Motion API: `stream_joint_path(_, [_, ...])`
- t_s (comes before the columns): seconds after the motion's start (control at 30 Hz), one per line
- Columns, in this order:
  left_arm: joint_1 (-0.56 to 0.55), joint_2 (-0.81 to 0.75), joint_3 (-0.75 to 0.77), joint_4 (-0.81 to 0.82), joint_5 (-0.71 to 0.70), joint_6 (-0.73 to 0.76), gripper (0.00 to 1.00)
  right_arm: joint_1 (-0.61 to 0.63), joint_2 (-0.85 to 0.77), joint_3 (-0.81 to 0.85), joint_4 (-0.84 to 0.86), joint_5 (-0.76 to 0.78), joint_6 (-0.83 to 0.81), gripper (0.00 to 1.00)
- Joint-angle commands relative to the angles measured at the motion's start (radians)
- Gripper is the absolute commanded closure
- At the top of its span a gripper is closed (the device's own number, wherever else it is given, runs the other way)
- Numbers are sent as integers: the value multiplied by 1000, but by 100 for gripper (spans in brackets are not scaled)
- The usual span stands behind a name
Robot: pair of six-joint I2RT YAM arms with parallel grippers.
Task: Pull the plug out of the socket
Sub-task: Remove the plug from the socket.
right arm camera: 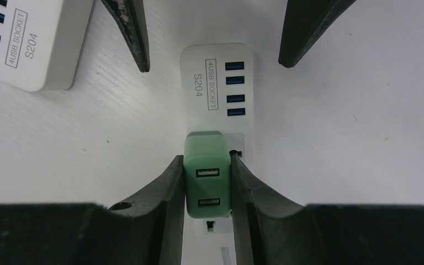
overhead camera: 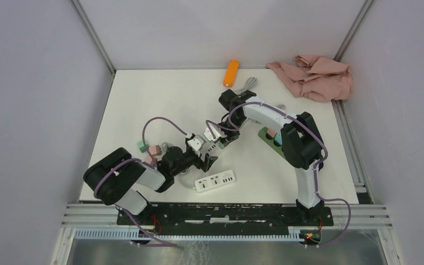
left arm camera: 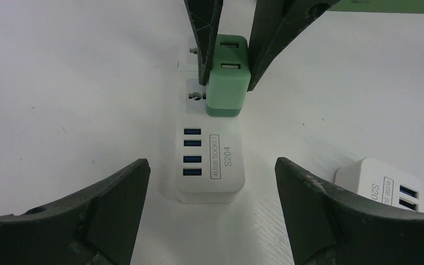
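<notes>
A mint-green plug [right arm camera: 207,176] with two USB ports sits in the white socket strip [right arm camera: 221,83] marked S204. My right gripper [right arm camera: 207,160] is shut on the plug, one finger pressed against each side. From the left wrist view the same plug [left arm camera: 227,83] stands upright on the strip [left arm camera: 210,171] between those fingers. My left gripper [left arm camera: 211,165] is open, its fingers [left arm camera: 116,199] standing either side of the strip's USB end without touching it. In the top view both grippers meet mid-table and largely cover the strip.
A second white strip [overhead camera: 215,180] lies just in front of the grippers, also seen at the right of the left wrist view. Green and pink plugs [overhead camera: 148,148] lie left. A green tray [overhead camera: 266,134] lies right; an orange object [overhead camera: 231,72] and pink cloth [overhead camera: 314,74] sit farther back.
</notes>
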State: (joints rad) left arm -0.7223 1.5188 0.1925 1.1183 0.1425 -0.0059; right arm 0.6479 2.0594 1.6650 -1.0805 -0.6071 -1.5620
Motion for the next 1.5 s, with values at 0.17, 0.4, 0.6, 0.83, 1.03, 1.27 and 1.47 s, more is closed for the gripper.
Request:
stream_joint_path(0.17, [-2, 41, 11, 121, 75, 120, 9, 6, -123, -124, 90, -81, 104, 92])
stream_joint_path(0.4, [-2, 99, 21, 144, 124, 121, 9, 6, -171, -179, 88, -118, 139, 98])
stream_joint_path(0.6, [-1, 187, 6, 257, 167, 91, 10, 4, -177, -192, 123, -119, 207, 99])
stream_joint_path(0.83, [-2, 246, 25, 296, 152, 93, 17, 2, -171, -215, 146, -134, 218, 99])
stream_joint_path(1.03, [-1, 279, 37, 282, 143, 113, 23, -15, -172, -225, 159, -161, 229, 100])
stream_joint_path(1.27, [-2, 266, 76, 185, 154, 140, 52, -35, -185, -254, 162, -167, 207, 100])
stream_joint_path(1.47, [-2, 247, 84, 120, 157, 143, 97, -113, -224, -300, 163, -186, 166, 100])
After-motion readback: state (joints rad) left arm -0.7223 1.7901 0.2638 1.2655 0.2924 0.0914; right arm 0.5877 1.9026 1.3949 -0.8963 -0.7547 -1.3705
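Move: The left hand, open, has the USB end of the white socket about 2 cm ahead, 1 cm to its right and 4 cm below; the green plug stands about 5 cm ahead, 5 cm to its right and 1 cm below. The right hand already grips that plug, with the USB end about 3 cm back, 4 cm left and 4 cm below; the spare white strip's middle lies 13 cm back and 2 cm left, and the green strip's 21 cm right, 1 cm back. Keeping its pinch on the green plug at the same height, the right hand drags plug and socket about 3 cm back, then eases a little to the right, turning roughly 10 degrees clockwise and tilting slightly. The left hand sinks about 3.5 cm and shifts some 2.5 cm right over the USB end, also turning about 10 degrees clockwise and drifting back then forward again, and closes its fingers onto the socket's two long sides. ##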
